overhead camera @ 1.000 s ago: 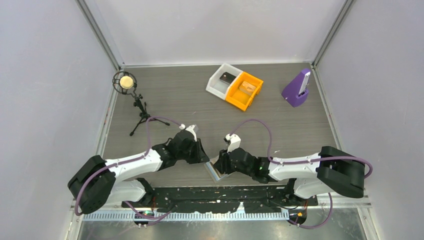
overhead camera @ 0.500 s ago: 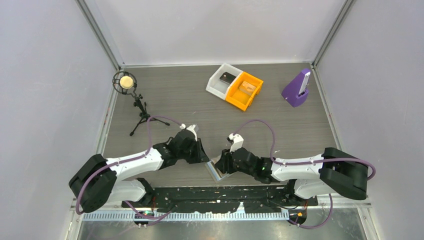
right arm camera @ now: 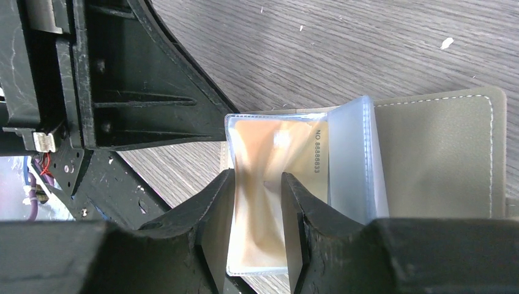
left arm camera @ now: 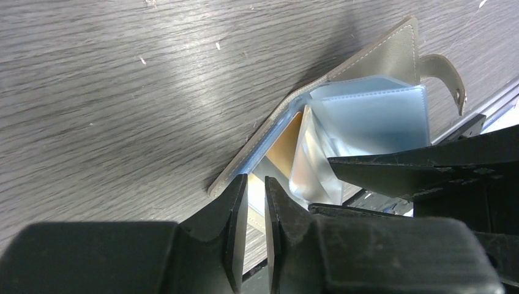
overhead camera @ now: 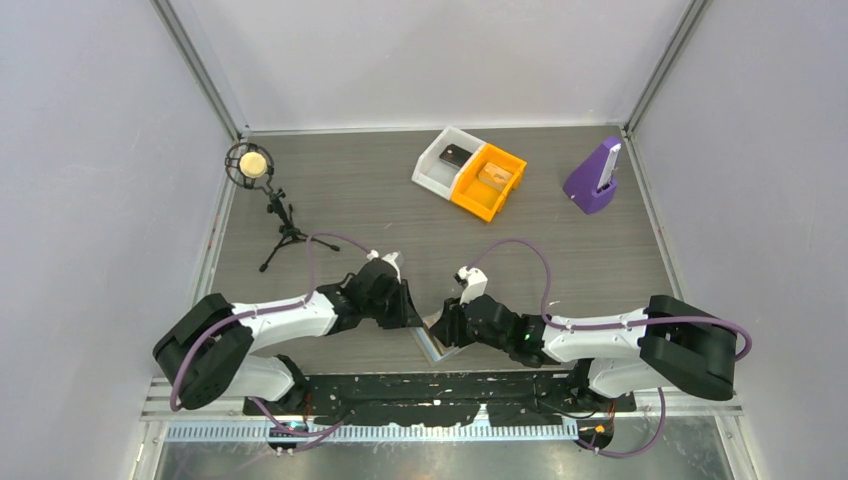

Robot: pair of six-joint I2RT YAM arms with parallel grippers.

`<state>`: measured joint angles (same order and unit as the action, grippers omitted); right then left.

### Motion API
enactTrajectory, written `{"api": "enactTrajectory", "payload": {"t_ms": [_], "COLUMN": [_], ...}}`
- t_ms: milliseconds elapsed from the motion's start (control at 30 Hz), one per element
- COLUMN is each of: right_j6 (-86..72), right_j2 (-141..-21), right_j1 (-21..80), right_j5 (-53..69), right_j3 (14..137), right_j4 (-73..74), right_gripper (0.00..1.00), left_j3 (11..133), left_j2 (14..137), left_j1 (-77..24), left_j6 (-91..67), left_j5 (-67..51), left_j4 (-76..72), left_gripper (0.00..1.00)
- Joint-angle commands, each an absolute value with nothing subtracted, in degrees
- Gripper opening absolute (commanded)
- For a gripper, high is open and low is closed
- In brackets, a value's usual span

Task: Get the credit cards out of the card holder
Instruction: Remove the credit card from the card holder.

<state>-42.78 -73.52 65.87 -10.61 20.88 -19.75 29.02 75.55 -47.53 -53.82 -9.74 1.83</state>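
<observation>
The card holder (overhead camera: 431, 345) lies open at the table's near edge, between both grippers. Its grey-brown cover (left arm camera: 373, 58), with a tab (left arm camera: 450, 76), fans out clear blue sleeves (left arm camera: 373, 116). One sleeve holds an orange credit card (right arm camera: 275, 150). My right gripper (right arm camera: 258, 177) straddles that sleeve with a clear gap between its fingers; the card is wider than the gap and runs behind one finger. My left gripper (left arm camera: 257, 179) stands over the holder's far left corner with only a narrow slit between its fingers and nothing in it. Whether its tips touch the holder is unclear.
A white bin (overhead camera: 437, 160) and an orange bin (overhead camera: 490, 180) sit side by side at the back. A purple stand (overhead camera: 592, 180) is at the back right, a small tripod (overhead camera: 280, 225) at the left. The black base rail (overhead camera: 450, 385) runs just in front of the holder.
The left arm has shifted a little to the right, towards the holder. The right arm edged slightly. The holder and both gripper openings look the same.
</observation>
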Motion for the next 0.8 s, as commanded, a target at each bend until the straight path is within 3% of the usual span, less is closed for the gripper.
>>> {"api": "enactTrajectory", "payload": {"t_ms": [0,267,533,767], "right_j6": [-43.38,-42.98,-41.95,-41.03], "right_j2": [-72.43,-70.68,-63.76,-56.97], "right_j1": [65.65,65.65,65.65,65.54], "right_j5": [-10.24,-10.78,-13.39,-15.62], "right_j3": [20.82,21.1,21.7,22.89], "right_j4": [-23.16,-21.23,-13.95,-5.61], "right_gripper": [0.41,0.49,0.63,0.65], "left_j3": [30.87,31.19,32.4,35.23], "left_j2": [76.17,78.88,78.94,81.56], "left_j1": [-47.73,-47.81,-48.56,-49.2], "left_j6": [-54.44,-56.0,-56.76,-56.11], "left_j5": [-11.82,-15.51,-17.4,-18.49], "left_j4": [-3.35,-7.89,-8.32,-8.28], "left_gripper": [0.18,0.18,0.19,0.19]}}
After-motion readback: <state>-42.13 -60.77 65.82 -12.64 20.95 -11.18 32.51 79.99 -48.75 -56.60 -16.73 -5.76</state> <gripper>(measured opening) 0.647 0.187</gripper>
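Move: The raised card sleeve that both hands work on has its middle about 3 cm right and 2 cm back of the left fingertips and 1 cm lower; for the right hand it lies between the fingers, about 1 cm right of their midpoint. Some 3 cm below the left tips, 4 cm back and 1 cm right, is the lower card page; the open cover flap lies about 8 cm right, 2 cm forward and 3 cm below them. The left hand, its fingers kept nearly shut, sweeps about 4 cm to the right across the card holder with its tips against the raised sleeve, pushing it over towards the cover flap, and climbs some 2.5 cm in the later part while rolling about 10 degrees, left side down. The right hand first stays in place and spreads its already parted fingers clearly wider around the sleeve, then rises about 4 cm away from the holder, drifting a little to the right towards the end. ##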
